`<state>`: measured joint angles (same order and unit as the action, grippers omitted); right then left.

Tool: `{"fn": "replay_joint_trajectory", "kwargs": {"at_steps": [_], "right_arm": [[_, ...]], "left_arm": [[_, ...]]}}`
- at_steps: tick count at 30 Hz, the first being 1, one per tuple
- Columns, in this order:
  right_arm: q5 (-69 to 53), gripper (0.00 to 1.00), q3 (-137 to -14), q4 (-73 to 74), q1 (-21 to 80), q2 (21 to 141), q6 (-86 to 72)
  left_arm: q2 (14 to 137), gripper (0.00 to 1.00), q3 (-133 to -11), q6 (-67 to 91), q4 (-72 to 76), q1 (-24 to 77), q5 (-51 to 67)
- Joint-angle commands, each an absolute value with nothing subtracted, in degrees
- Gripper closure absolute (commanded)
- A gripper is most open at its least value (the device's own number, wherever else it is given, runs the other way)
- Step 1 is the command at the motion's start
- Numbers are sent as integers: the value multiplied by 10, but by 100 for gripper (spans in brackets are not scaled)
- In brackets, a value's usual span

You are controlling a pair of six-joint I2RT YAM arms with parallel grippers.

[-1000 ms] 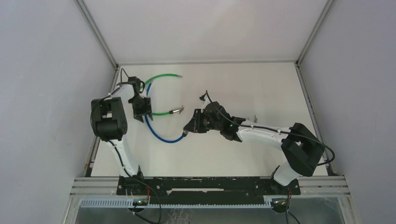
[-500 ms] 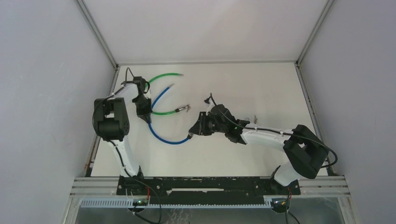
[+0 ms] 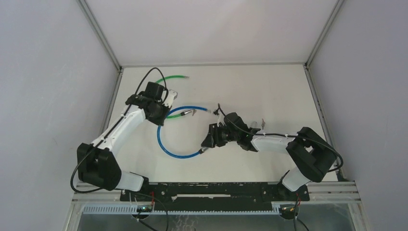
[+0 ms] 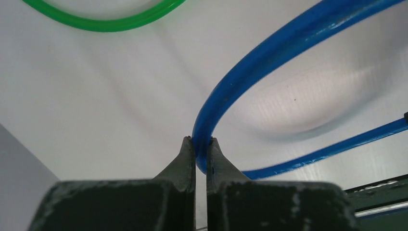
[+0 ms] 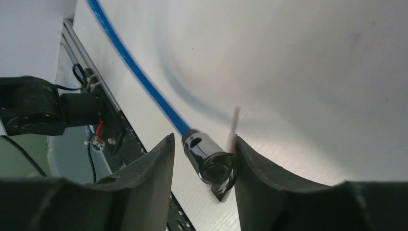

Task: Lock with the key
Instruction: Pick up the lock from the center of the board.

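Note:
The blue cable lock [image 3: 163, 147] hangs in a loop above the white table. My left gripper [image 3: 160, 120] is shut on its blue cable [image 4: 269, 53], which is pinched between the fingertips [image 4: 201, 144]. The chrome lock head [image 5: 204, 156] at the cable's near end sits between the jaws of my right gripper [image 3: 208, 142]. A key [image 5: 223, 188] sticks out of the head's face and touches the right finger. The left finger stands apart from the head, so the right gripper [image 5: 203, 138] is open. The cable's other end [image 3: 211, 110] is free.
A green cable lock [image 3: 172, 77] lies at the back left, its metal end [image 3: 185, 114] just inside the blue loop. It shows as a green arc [image 4: 106, 21] in the left wrist view. The black base rail [image 3: 211, 190] runs along the near edge.
My left arm swung in from the left wall and shut on the blue cable, pulling it into a rounder loop. My right gripper drifted nearer and its jaws widened around the lock head.

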<state>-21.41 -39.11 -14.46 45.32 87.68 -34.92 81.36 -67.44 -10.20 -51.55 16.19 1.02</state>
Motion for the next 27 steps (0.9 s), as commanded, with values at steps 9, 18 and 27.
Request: {"fn": "replay_joint_trajectory", "kwargs": {"at_steps": [9, 18, 27], "right_arm": [[-226, 23, -385, -13, 436, 744, -228], [-338, 19, -451, 147, 349, 509, -134], [-341, 18, -751, 361, 344, 638, -5]], "left_arm": [[686, 100, -645, -188, -489, 247, -125], [661, 100, -652, -231, -505, 292, -165], [628, 100, -656, -333, -496, 371, -224]]}}
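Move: The blue lock's head is still between the right fingers, about 2 cm below the hand point, 1 cm back and 1 cm left. From that hand, the cable's free tip is some 14 cm ahead and 2 cm right, and the green lock's head 13 cm ahead, 7 cm left and 6 cm lower. From the left hand, pinching the blue cable, the blue lock's head lies roughly 10 cm back, 18 cm right and 7 cm below. Right fingers spread off the lock head and rise some 26 cm, drifting right; left lifts the still-pinched cable. ##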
